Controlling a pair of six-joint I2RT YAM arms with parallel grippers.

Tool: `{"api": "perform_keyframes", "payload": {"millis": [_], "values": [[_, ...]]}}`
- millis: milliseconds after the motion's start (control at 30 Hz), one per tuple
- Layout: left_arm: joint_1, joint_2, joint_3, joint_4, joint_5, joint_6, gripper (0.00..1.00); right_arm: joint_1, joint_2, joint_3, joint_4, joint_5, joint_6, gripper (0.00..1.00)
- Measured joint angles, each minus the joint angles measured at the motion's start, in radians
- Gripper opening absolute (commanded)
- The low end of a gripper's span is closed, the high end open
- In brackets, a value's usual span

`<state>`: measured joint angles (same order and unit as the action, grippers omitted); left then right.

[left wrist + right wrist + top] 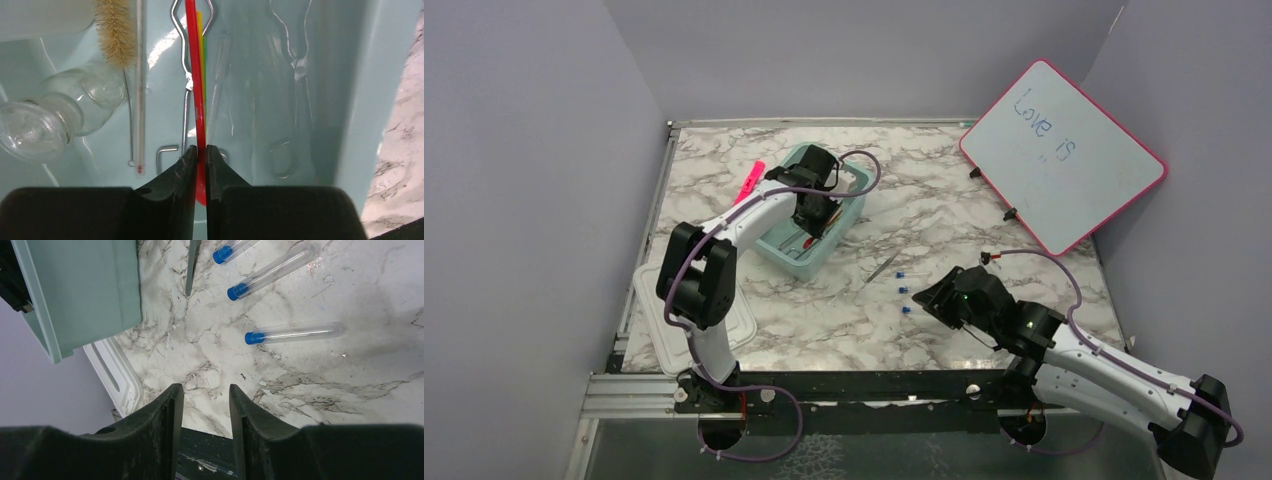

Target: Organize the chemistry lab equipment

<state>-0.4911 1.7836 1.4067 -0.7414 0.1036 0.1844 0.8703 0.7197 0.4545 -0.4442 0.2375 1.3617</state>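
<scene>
My left gripper [200,150] is down inside the teal bin [776,252] and shut on a thin red tool [196,75]; yellow and green strips show just behind it. On the bin floor lie a tan-bristled brush [116,32], a clear glass flask [50,117], a thin clear rod [140,90], wire tongs [186,107] and a clear dropper [217,85]. Three blue-capped tubes [295,332] [272,272] [232,250] lie on the marble. My right gripper [206,387] hovers open and holds nothing, short of them, near the table's front edge. In the top view it [927,294] sits right of the tubes [905,290].
A slim metal tool [883,266] lies between the bin and the tubes. A white lid [742,326] rests at the front left. The pink marker [749,181] lies just left of the bin, and the pink-framed whiteboard [1064,155] leans at the back right.
</scene>
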Motion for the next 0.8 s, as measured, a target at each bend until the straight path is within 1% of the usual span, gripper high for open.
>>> {"api": "perform_keyframes", "payload": {"millis": [67, 167, 300, 433, 633, 800], "values": [[0.0, 0.021, 0.013, -0.014, 0.0, 0.007, 0.26, 0.0, 0.0, 0.0, 0.0, 0.0, 0.0, 0.43], [0.0, 0.031, 0.045, -0.03, 0.0, 0.013, 0.32, 0.0, 0.002, 0.0, 0.0, 0.0, 0.0, 0.43], [0.0, 0.029, 0.089, -0.03, 0.005, 0.014, 0.34, 0.0, 0.011, 0.0, 0.0, 0.001, 0.0, 0.43], [0.0, -0.004, 0.116, -0.034, 0.019, 0.011, 0.34, 0.0, 0.016, 0.0, 0.0, 0.001, 0.0, 0.43], [0.0, -0.128, 0.146, -0.033, 0.068, -0.024, 0.36, 0.0, 0.024, 0.0, 0.0, 0.002, 0.0, 0.43], [0.0, -0.238, 0.137, 0.021, 0.131, -0.097, 0.38, 0.0, 0.026, 0.0, 0.001, 0.003, 0.0, 0.43]]}}
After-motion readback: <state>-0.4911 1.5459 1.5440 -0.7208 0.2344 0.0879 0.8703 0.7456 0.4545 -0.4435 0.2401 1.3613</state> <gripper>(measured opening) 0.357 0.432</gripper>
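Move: The red, yellow and green sticks are already in the left hand's fingers inside the bin; their resting place, the bin floor, is straight below, about 2 cm down. The tongs lie about 1 cm ahead of the hand, 2 cm down. The glass flask is some 6 cm ahead and 3 cm left, the brush 5 cm ahead and 1 cm right. From the right hand, the sticks are about 14 cm ahead, 21 cm left and slightly lower. The coloured sticks are let go just above the bin floor as the left fingers open to about a third, after barely sinking. The left hand then eases a couple of centimetres forward and climbs clear of the bin, some 15 cm up, drawing that forward shift back and drifting 3 cm right, while the fingers swing to point more forward and right by roughly 25 degrees. ##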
